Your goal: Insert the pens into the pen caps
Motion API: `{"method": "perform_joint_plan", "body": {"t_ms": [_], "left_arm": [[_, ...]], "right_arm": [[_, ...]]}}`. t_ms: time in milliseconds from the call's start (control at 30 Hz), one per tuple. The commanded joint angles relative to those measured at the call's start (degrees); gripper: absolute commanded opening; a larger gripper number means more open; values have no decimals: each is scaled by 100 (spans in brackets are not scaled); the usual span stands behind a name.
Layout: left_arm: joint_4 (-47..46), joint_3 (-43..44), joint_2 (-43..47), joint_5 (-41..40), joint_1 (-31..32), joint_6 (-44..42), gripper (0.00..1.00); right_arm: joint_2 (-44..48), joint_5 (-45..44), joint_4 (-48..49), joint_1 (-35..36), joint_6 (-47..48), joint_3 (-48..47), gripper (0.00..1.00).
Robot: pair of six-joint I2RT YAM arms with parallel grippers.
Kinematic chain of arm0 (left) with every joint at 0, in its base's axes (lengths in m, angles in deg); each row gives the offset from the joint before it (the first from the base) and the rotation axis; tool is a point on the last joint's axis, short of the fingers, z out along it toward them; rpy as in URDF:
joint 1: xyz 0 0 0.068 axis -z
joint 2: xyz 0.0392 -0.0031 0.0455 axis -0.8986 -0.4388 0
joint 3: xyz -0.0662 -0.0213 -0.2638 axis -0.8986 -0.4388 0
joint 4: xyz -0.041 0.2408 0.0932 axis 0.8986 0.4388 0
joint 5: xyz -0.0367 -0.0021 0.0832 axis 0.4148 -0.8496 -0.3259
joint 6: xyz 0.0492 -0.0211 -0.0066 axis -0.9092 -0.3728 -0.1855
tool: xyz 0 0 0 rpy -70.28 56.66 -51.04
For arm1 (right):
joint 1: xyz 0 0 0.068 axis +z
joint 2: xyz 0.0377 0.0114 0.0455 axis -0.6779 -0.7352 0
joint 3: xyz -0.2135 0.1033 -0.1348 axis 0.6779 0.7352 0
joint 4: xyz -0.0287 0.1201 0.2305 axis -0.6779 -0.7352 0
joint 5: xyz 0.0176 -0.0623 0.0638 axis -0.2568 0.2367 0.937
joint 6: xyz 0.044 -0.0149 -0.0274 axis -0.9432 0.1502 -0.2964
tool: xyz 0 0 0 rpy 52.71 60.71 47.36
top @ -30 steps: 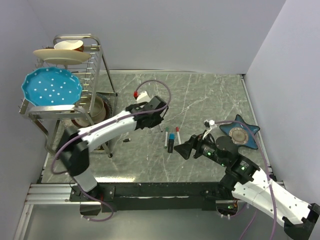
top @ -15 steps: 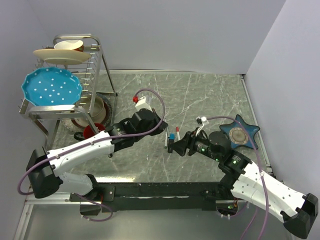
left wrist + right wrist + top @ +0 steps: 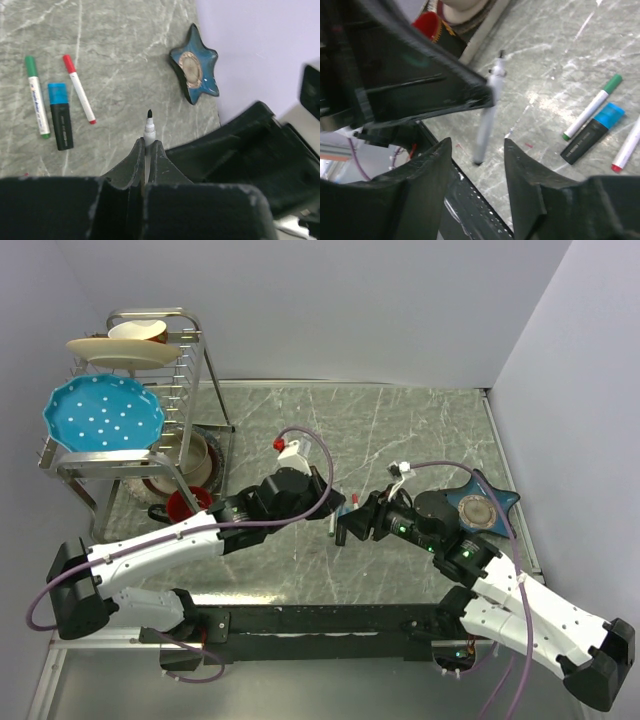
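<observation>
My left gripper (image 3: 148,146) is shut on a thin white pen (image 3: 149,131) whose bare black tip sticks out past the fingertips. In the right wrist view this pen (image 3: 486,122) hangs from the left gripper's fingers (image 3: 470,97). Its rear end shows in the gap of my right gripper (image 3: 477,150), which is open, and neither finger touches it. On the table lie a green-capped pen (image 3: 37,100), a thick black pen with a blue cap (image 3: 60,117) and a red-capped pen (image 3: 80,92). In the top view both grippers (image 3: 332,500) (image 3: 347,530) meet above them. No loose pen cap shows.
A blue star-shaped dish (image 3: 482,506) sits to the right of the pens. At the left stands a dish rack (image 3: 205,370) with a blue plate (image 3: 103,416) and cream plates; a red mug (image 3: 184,503) and a bowl sit by its foot.
My left arm has swung up and towards the right gripper with the pen. My right gripper has moved left to meet it, and its jaws have narrowed.
</observation>
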Motion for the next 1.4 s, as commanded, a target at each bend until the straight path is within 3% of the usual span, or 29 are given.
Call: {"method": "perform_joint_plan", "body": {"t_ms": [0, 200, 300, 467, 667, 733, 767, 867, 967, 1233, 1367], "left_arm": [[-369, 54, 238, -11, 182, -258, 1], [-405, 176, 62, 156, 314, -408, 1], [-475, 203, 1, 156, 367, -460, 1], [-773, 221, 27, 393, 393, -742, 1], [-1047, 168, 88, 630, 393, -1206, 1], [-977, 220, 53, 666, 393, -1400, 12], [-941, 256, 62, 527, 402, -1514, 26], [-774, 221, 123, 341, 393, -1690, 50], [-775, 316, 176, 473, 393, -2198, 60], [1114, 1538, -342, -475, 376, -3465, 63], [1877, 1828, -465, -871, 349, -4632, 66]], "right_arm": [[-6, -141, 257, -41, 100, -162, 47], [231, -167, 354, -50, 153, -83, 29], [267, -106, 302, -59, 170, -74, 27], [355, 26, 328, -68, 136, 5, 0], [478, 140, 346, -59, 135, 49, 0], [530, 123, 337, -68, 109, 67, 0], [600, 105, 328, -59, 92, 76, 0], [750, -17, 258, -59, 56, 128, 0], [1013, -176, 100, -59, 56, 181, 0], [1875, -738, -629, -68, 206, 164, 0], [2174, -800, -814, -68, 267, 137, 0]]}}
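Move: The white uncapped pen is already in the left gripper. Its middle is some 3 cm ahead of the right hand point, 2 cm left and 2 cm above, with the blunt end between the right fingers. From the left hand, those fingers are about 3 cm back, 2 cm right and 2 cm below. On the table roughly 17 cm below the right hand, the blue-capped marker is 10 cm ahead, the green pen 13 ahead and 3 left, the red pen 13 ahead and 5 right. Hold the right gripper nearly still and shut its half-open fingers on the pen's blunt end, while the left brings the pen about 2.5 cm back and right towards them. Once the right pinches it, open the left fingers wide, tipping them down and rolling the left side up some 30 degrees in all, and rise off the pen; draw the right about 5 cm right and up with the pen, slightly back. ##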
